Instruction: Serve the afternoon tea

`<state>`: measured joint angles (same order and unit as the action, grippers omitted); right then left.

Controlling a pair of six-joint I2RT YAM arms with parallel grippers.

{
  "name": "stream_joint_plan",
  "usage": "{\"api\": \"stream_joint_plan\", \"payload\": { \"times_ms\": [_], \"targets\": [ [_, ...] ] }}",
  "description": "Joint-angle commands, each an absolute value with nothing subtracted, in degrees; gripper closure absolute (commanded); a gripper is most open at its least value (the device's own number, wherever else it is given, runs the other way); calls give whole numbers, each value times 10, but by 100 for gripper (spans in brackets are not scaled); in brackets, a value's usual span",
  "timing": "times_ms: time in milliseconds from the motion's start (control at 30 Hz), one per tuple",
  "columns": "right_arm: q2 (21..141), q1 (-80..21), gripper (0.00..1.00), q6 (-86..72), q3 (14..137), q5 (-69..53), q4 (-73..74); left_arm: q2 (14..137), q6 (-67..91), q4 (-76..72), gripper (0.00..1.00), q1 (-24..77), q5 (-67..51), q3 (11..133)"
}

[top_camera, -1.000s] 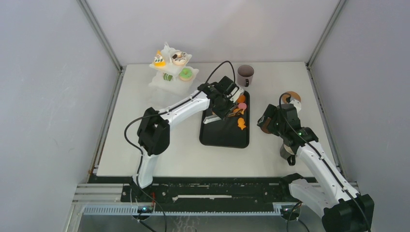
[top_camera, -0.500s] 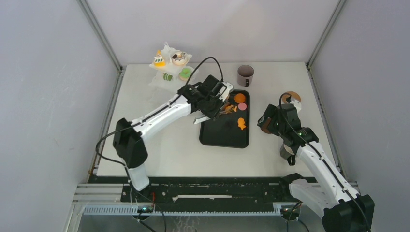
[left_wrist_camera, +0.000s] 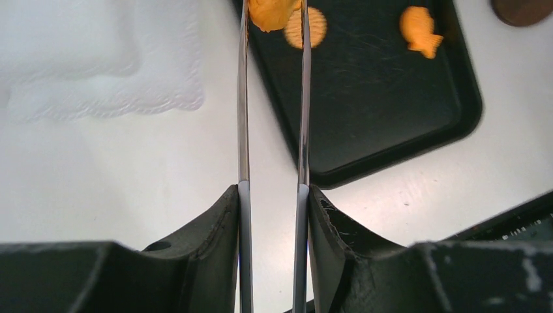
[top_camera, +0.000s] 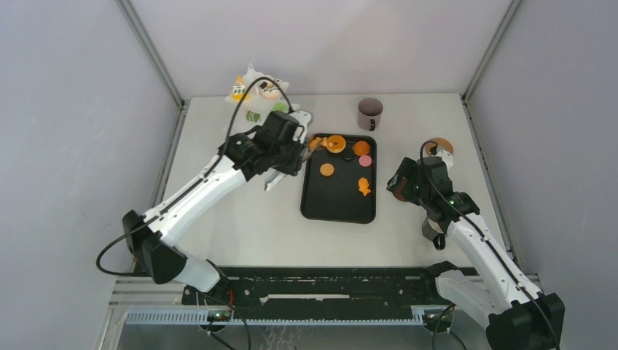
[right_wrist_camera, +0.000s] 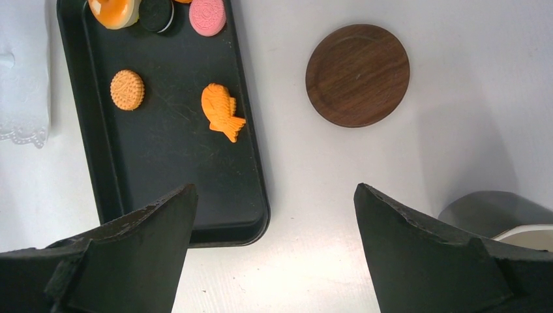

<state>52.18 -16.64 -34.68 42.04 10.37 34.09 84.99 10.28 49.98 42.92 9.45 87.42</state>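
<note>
My left gripper is shut on a pair of metal tongs, whose tips pinch an orange pastry. In the top view that pastry hangs over the black tray's far left corner, close to the white tiered stand. On the tray lie an orange doughnut, a black cookie, a pink cookie, a round biscuit and a fish-shaped pastry. My right gripper stands open and empty over the table, right of the tray.
A dark mug stands behind the tray. A round wooden coaster lies to the tray's right. A second mug shows partly under the right arm. The stand holds several pastries, and its lacy white base reaches toward the tray.
The left arm swung left from over the tray's middle to its far left corner, carrying the orange pastry in the tongs. The right arm stayed still.
</note>
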Motion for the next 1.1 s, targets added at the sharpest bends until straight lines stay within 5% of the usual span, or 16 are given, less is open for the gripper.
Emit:
{"api": "stream_joint_plan", "payload": {
  "times_ms": [0, 767, 1067],
  "targets": [
    [524, -173, 2, -348, 431, 104, 314, 789, 140, 489, 97, 379, 130, 830],
    [520, -176, 2, -346, 431, 108, 315, 772, 178, 410, 93, 229, 139, 780],
    [519, -176, 2, -347, 431, 109, 319, 804, 176, 407, 66, 220, 142, 798]
  ]
}}
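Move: The tiered stand, where the tongs' orange fish pastry is being taken, has its middle about 21 cm ahead of the left hand, 12 cm to its left and 14 cm below. The green donut on it sits some 24 cm ahead and 7 cm left of that hand, 11 cm lower. On the table, the black tray's middle is roughly 13 cm ahead, 12 cm right and 23 cm below. From the right hand the stand is about 25 cm ahead, 42 cm left and slightly lower. Still gripping the tongs, with the orange fish pastry pinched in their tips, the left hand sweeps left about 13 cm, away from the tray and towards the tiered stand. It turns counter-clockwise by nearly 30 degrees, fast at first, then slows and eases forward about 5 cm, staying near the same height until a small dip at the end. ##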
